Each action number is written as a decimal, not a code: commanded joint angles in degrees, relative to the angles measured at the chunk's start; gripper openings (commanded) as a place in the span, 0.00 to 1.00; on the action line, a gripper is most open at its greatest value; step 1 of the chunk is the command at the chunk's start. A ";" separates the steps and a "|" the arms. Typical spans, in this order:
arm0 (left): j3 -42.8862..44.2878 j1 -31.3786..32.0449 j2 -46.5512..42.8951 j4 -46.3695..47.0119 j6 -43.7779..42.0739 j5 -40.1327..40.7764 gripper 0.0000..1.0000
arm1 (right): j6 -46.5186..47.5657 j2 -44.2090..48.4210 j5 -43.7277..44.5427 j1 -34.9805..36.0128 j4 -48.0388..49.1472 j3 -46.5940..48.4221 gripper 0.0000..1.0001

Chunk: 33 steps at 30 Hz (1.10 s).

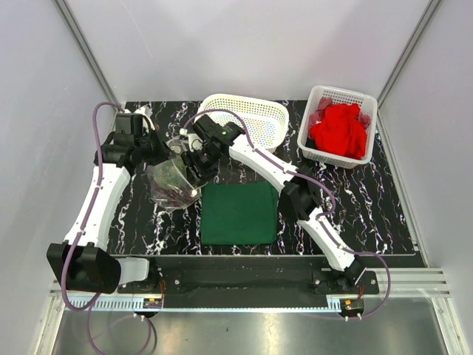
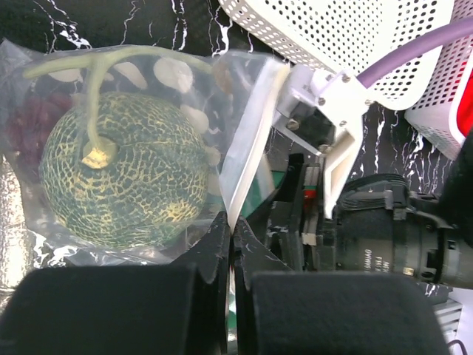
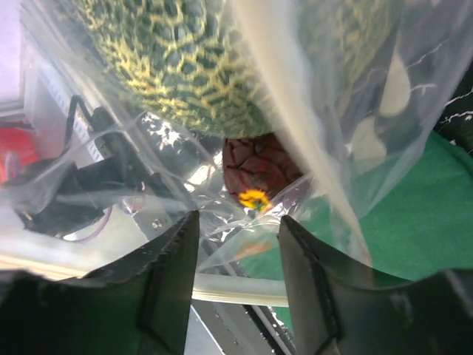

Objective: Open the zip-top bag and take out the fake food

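Observation:
The zip-top bag point(image 1: 171, 185) hangs lifted over the table's left middle, clear and crinkled. Inside it is the fake food: a round netted green melon point(image 2: 122, 170) with a pale stem, and dark red berry clusters point(image 2: 29, 126) behind it. My left gripper point(image 2: 231, 231) is shut on the bag's white zip edge point(image 2: 247, 148). My right gripper point(image 3: 236, 237) stands open at the bag's right edge, with loose film and the zip strip between its fingers point(image 3: 168, 277). In the right wrist view the melon point(image 3: 185, 66) and a dark red berry point(image 3: 259, 163) press against the film.
A dark green cloth point(image 1: 239, 213) lies flat just right of the bag. An empty white lattice basket point(image 1: 247, 118) stands at the back, and another white basket point(image 1: 367, 111) at the back right holds a red cloth point(image 1: 338, 131).

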<state>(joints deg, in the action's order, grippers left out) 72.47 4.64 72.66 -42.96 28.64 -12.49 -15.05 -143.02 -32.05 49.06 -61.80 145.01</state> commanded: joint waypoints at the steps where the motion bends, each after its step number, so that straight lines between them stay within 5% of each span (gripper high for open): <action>1: -0.04 0.10 0.28 4.46 1.24 -2.88 0.00 | 1.78 -1.38 2.16 0.60 0.72 -0.51 0.57; 10: 1.18 0.10 0.64 4.11 0.01 -0.96 0.00 | 1.78 0.37 16.32 -0.98 -4.47 -4.20 0.70; 24: 0.75 0.10 -0.41 3.94 0.54 -3.77 0.00 | -8.15 5.39 9.30 -2.21 9.68 1.85 0.80; 33: 0.40 0.19 -1.38 3.85 1.32 -4.74 0.00 | -16.23 6.44 7.45 -3.53 17.67 -2.97 0.81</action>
<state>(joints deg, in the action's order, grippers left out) 72.47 4.97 73.69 -41.80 29.54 -15.03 -25.17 -140.94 -23.05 46.72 -50.96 143.65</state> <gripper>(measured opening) 0.012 0.814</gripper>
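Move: The right hand's parted fingers are already at the bag's mouth, whose middle lies about 2 cm ahead, 1 cm left and 4 cm above. The melon sits in the bag some 8 cm left and 4 cm ahead, with the dark red fruit about 3 cm left and 2 cm back, both below. The green mat lies 15 cm right and 8 cm back. From the left hand, pinching the rim, the mouth's middle is 4 cm back, 4 cm right and slightly below. Inside the bag's mouth the right fingers spread from about half to four-fifths open against the rim, while the hand dips some 4 cm, drifting slightly right, then climbs back while going forward, about 6 cm in all, along the mouth, turning some 15 degrees clockwise. The left hand keeps its pinch on the rim and hardly moves. ##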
